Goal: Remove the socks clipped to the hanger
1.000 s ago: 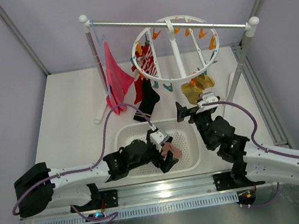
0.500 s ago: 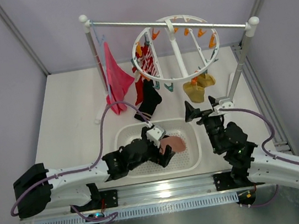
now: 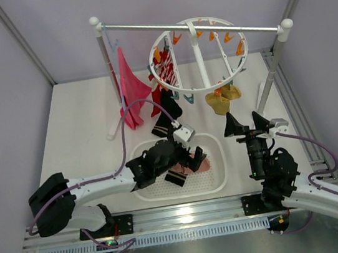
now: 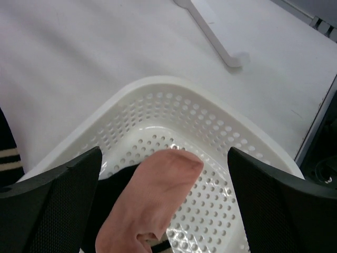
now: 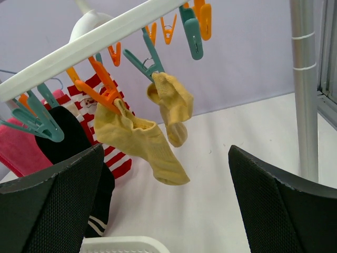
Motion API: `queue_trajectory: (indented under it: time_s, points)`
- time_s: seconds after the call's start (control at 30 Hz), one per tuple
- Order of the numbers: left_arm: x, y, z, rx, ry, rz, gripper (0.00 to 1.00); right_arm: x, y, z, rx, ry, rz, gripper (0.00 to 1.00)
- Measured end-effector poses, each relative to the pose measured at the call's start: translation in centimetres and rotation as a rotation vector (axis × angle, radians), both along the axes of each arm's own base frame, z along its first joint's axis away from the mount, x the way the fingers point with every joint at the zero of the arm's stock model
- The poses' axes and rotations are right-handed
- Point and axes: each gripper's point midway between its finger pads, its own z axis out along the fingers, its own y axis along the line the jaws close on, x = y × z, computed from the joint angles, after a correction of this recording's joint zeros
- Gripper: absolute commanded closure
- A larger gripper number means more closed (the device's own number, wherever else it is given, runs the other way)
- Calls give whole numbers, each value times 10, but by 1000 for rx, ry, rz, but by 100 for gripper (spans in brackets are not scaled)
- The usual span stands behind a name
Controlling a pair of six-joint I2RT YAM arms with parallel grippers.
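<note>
The white round hanger (image 3: 197,56) hangs from the rail with orange and teal clips. Clipped to it are two mustard yellow socks (image 3: 225,98) (image 5: 142,139), a black sock (image 3: 166,109) (image 5: 73,134) and a red-and-white striped sock (image 3: 166,76) (image 5: 117,158). A pale pink sock (image 4: 152,200) (image 3: 203,164) lies loose in the basket on top of a black sock (image 4: 113,187). My left gripper (image 3: 193,157) (image 4: 164,158) hovers open just above them, holding nothing. My right gripper (image 3: 247,123) (image 5: 166,152) is open and empty, facing the yellow socks from a short distance.
The white perforated basket (image 3: 145,192) (image 4: 174,87) sits between the arms. The rack's white post (image 5: 303,79) (image 3: 273,61) stands right of my right gripper, its foot (image 4: 210,31) beyond the basket. A magenta cloth (image 3: 131,88) hangs at the rail's left end.
My left gripper moved toward the back of the basket, and the pink sock now lies there free. My right gripper drew back to the right, away from the yellow socks.
</note>
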Motion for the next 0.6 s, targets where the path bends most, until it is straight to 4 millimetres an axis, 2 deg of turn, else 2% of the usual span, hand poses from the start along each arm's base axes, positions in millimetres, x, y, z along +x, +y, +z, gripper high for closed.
queue_trajectory:
  time_s: [0.2, 0.47, 0.6]
  points:
    - [30, -22, 6, -73, -2, -45, 0, -5, -14, 0, 46, -20, -33, 0]
    - [38, -51, 34, -249, -97, -124, 0, -8, -21, -2, 74, -35, -43, 0]
    - [51, -61, 42, -312, -139, -116, 1, -8, -22, -2, 76, -36, -44, 0]
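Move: The nearer yellow sock, hanging from the orange clip, is about 11 cm ahead of the open left gripper, 10 cm to its right and 14 cm above. Its yellow mate hangs some 5 cm farther right and 4 cm farther out. The black striped sock hangs about 14 cm ahead, 10 cm left and 8 cm up; the dropped pink sock lies roughly 12 cm below, 3 cm ahead. From the right gripper, the nearer yellow sock is about 8 cm ahead, 6 cm left and 2 cm higher. Bring the open left gripper away from the basket towards the nearer yellow sock: start forward and right, nearly level, then climb while still going right, about 9 cm in all. As it rises, roll the wrist some 20 degrees so the downward-slanting fingers come up to roughly level. Ease the right gripper about 2 cm to its right, out of the way, fingers kept open. ##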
